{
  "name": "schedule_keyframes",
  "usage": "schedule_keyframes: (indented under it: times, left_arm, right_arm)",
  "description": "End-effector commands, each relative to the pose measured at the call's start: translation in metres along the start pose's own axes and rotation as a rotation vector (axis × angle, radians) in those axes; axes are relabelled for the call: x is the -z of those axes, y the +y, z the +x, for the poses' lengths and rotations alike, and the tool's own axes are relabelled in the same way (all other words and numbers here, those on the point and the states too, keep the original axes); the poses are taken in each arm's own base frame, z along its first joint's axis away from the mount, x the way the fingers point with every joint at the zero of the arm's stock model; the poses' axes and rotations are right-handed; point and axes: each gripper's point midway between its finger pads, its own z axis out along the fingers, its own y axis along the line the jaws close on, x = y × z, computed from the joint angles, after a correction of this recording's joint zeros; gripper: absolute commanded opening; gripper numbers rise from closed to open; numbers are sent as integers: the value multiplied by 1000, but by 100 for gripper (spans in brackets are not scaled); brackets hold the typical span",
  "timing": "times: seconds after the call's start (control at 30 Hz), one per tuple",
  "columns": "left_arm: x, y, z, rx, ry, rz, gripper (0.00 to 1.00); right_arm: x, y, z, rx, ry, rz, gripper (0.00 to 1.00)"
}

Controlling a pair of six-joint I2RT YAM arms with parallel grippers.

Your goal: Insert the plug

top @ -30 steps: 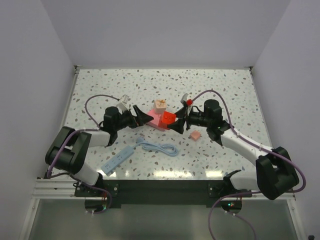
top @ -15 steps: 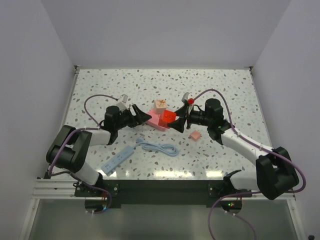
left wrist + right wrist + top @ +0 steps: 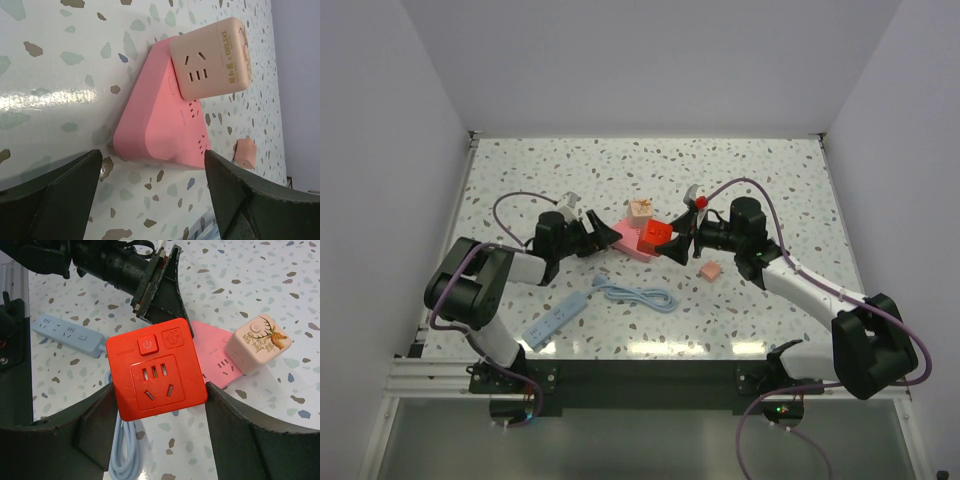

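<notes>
The plug (image 3: pixel 711 270) is a small salmon-orange cube lying on the table right of the pink triangle, apart from both grippers; it also shows as the plug (image 3: pixel 245 152) at the edge of the left wrist view. My right gripper (image 3: pixel 667 240) is shut on the bright red socket cube (image 3: pixel 155 367), its sockets facing the camera, over the right end of the pink triangular socket block (image 3: pixel 220 355). My left gripper (image 3: pixel 154 165) stands open and empty at the triangle's (image 3: pixel 160 125) left corner. A beige deer-printed cube (image 3: pixel 257 342) sits on the triangle's far part.
A light blue power strip (image 3: pixel 552 320) lies near the front left, its coiled cable (image 3: pixel 640 296) just in front of the triangle. The two grippers face each other closely over the triangle. White walls enclose the terrazzo table (image 3: pixel 770 180).
The red cube has risen slightly in the right gripper. The left arm's elbow has swung inward while its gripper stays by the triangle's corner.
</notes>
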Motion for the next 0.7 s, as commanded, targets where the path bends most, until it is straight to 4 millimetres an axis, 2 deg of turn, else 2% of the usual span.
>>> schedule_keyframes:
  times: [0.0, 0.3, 0.4, 0.5, 0.53, 0.6, 0.67]
  left_arm:
    - [-8, -13, -18, -13, -42, 59, 88]
    - [-19, -17, -24, 4, -48, 87, 82]
    - [-22, -16, -22, 6, -33, 92, 72]
    - [-23, -16, -17, 11, -20, 105, 54]
    - [-23, -17, -18, 11, -22, 114, 45]
    - [-27, -17, -15, 13, -4, 123, 37]
    - [-30, -15, -9, 15, 20, 133, 23]
  right_arm:
    - [0, -5, -27, 67, -69, 19, 0]
    - [1, -6, -25, 66, -68, 23, 0]
    - [0, -6, -25, 67, -68, 28, 0]
    - [-1, -10, -21, 65, -59, 37, 0]
    - [-1, -10, -21, 62, -58, 36, 0]
    - [-1, -8, -22, 62, -59, 25, 0]
    - [0, -7, -24, 71, -66, 28, 0]
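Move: The pink triangular strip lies about 6 cm to the left hand's right, 1 cm back and 2 cm lower, its near corner just off the open fingers. The beige cube socket is 6 cm right and 5 cm ahead at about hand height; the light-blue cable coil some 13 cm back, 6 cm right and 4 cm lower. From the right hand, holding the red cube socket, the strip is about 6 cm ahead, 5 cm left, 15 cm below. The left hand slides right and forward, about 2 cm, onto the pink strip's near corner and pinches it. ##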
